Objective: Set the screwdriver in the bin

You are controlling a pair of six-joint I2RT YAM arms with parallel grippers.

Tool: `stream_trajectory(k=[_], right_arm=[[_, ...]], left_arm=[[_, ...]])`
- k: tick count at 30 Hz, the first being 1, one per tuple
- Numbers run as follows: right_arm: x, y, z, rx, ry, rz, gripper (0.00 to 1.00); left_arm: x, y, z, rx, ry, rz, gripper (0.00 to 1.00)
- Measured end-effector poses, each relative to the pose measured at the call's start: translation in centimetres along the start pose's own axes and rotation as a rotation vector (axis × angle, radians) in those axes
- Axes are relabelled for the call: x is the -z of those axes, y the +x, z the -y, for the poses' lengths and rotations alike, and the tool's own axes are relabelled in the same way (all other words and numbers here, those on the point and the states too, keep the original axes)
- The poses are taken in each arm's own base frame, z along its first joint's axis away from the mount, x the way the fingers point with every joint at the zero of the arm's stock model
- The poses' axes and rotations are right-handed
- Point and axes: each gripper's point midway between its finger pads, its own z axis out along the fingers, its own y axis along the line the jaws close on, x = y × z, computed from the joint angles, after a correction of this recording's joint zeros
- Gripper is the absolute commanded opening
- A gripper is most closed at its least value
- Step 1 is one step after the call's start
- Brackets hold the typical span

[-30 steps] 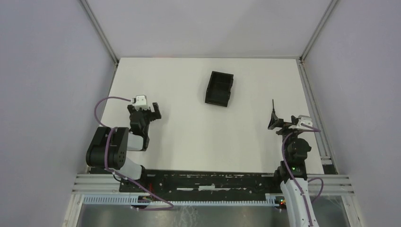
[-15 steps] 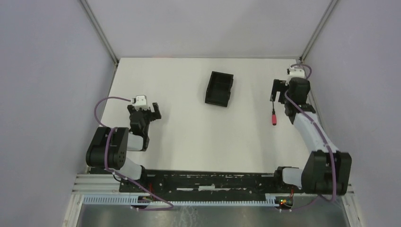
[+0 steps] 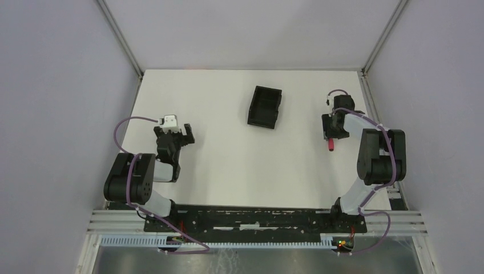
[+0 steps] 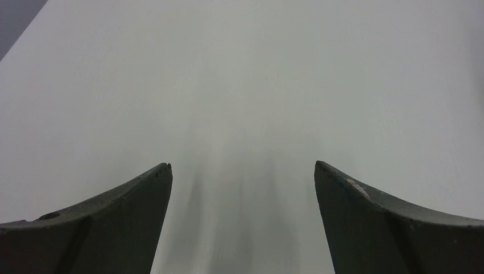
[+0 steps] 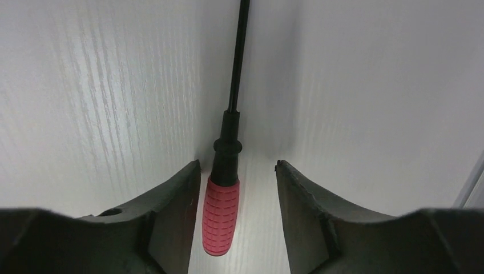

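Observation:
The screwdriver, with a red handle and a thin dark shaft, lies flat on the white table at the right. My right gripper is down over it and open. In the right wrist view the handle lies between the right gripper's jaws, close to the left finger and apart from the right finger. The black bin stands open and empty at the far middle of the table. My left gripper rests open and empty at the left, and in its wrist view shows only table.
A metal frame rail runs along the table's right edge, close to the right arm. Grey walls enclose the table on three sides.
My right arm has swung out from its folded pose, reached far right, then come back down over the screwdriver. The screwdriver and the left arm have not moved.

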Motion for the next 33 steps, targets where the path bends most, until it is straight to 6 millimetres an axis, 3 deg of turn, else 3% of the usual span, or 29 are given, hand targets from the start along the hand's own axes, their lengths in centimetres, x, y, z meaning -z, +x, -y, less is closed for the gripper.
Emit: stream_trajectory(k=[3, 7, 10, 12, 17, 19, 21, 26, 28, 31, 33], right_arm=[[-0.3, -0.2, -0.4, 0.008, -0.025, -0.010, 0.02], [-0.3, -0.9, -0.4, 0.024, -0.035, -0.050, 0.00], [0.5, -2.9, -0.3, 0.029, -0.057, -0.070, 0.00], [2.2, -5.4, -0.2, 0.031, -0.075, -0.054, 0.00], [9.3, -14.3, 0.7, 0.011, -0.112, 0.105, 0.00], [11.3, -16.1, 0.5, -0.009, -0.134, 0.163, 0.00], [12.5, -16.7, -0.3, -0.041, -0.183, 0.195, 0.00], [11.8, -15.3, -4.9, -0.162, -0.351, 0.198, 0.00], [11.1, -15.0, -8.2, -0.196, -0.409, 0.210, 0.00], [11.8, -15.9, -15.3, -0.183, -0.520, 0.258, 0.00], [13.4, -17.1, -20.0, -0.141, -0.592, 0.305, 0.00]], left_arm=[[0.0, 0.0, 0.0, 0.000, 0.000, 0.000, 1.00], [0.0, 0.0, 0.0, 0.000, 0.000, 0.000, 1.00], [0.0, 0.0, 0.0, 0.000, 0.000, 0.000, 1.00], [0.0, 0.0, 0.0, 0.000, 0.000, 0.000, 1.00], [0.0, 0.0, 0.0, 0.000, 0.000, 0.000, 1.00], [0.0, 0.0, 0.0, 0.000, 0.000, 0.000, 1.00], [0.0, 0.0, 0.0, 0.000, 0.000, 0.000, 1.00], [0.0, 0.0, 0.0, 0.000, 0.000, 0.000, 1.00], [0.0, 0.0, 0.0, 0.000, 0.000, 0.000, 1.00], [0.0, 0.0, 0.0, 0.000, 0.000, 0.000, 1.00], [0.0, 0.0, 0.0, 0.000, 0.000, 0.000, 1.00]])
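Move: The right hand is down at the table with its fingers open on either side of the screwdriver's black neck; the screwdriver's middle is about 2 cm ahead, 1 cm to the left and 1 cm below. The open bin stands some 26 cm to that hand's left and 13 cm farther out, its middle about 1 cm higher. From the idle left hand the screwdriver lies roughly 57 cm to the right, level fore and aft, and 7 cm lower. The right fingers close and pinch the screwdriver at the black neck just ahead of the red handle, then the hand lifts it steeply off the table, rising about 18 cm while working forward some 10 cm. Near the top it swings left towards the bin, covering about 23 cm and speeding up, with only a small dip in height, as the wrist rolls some 35 degrees so the fingers slant down to the left; the pinch is kept throughout. ##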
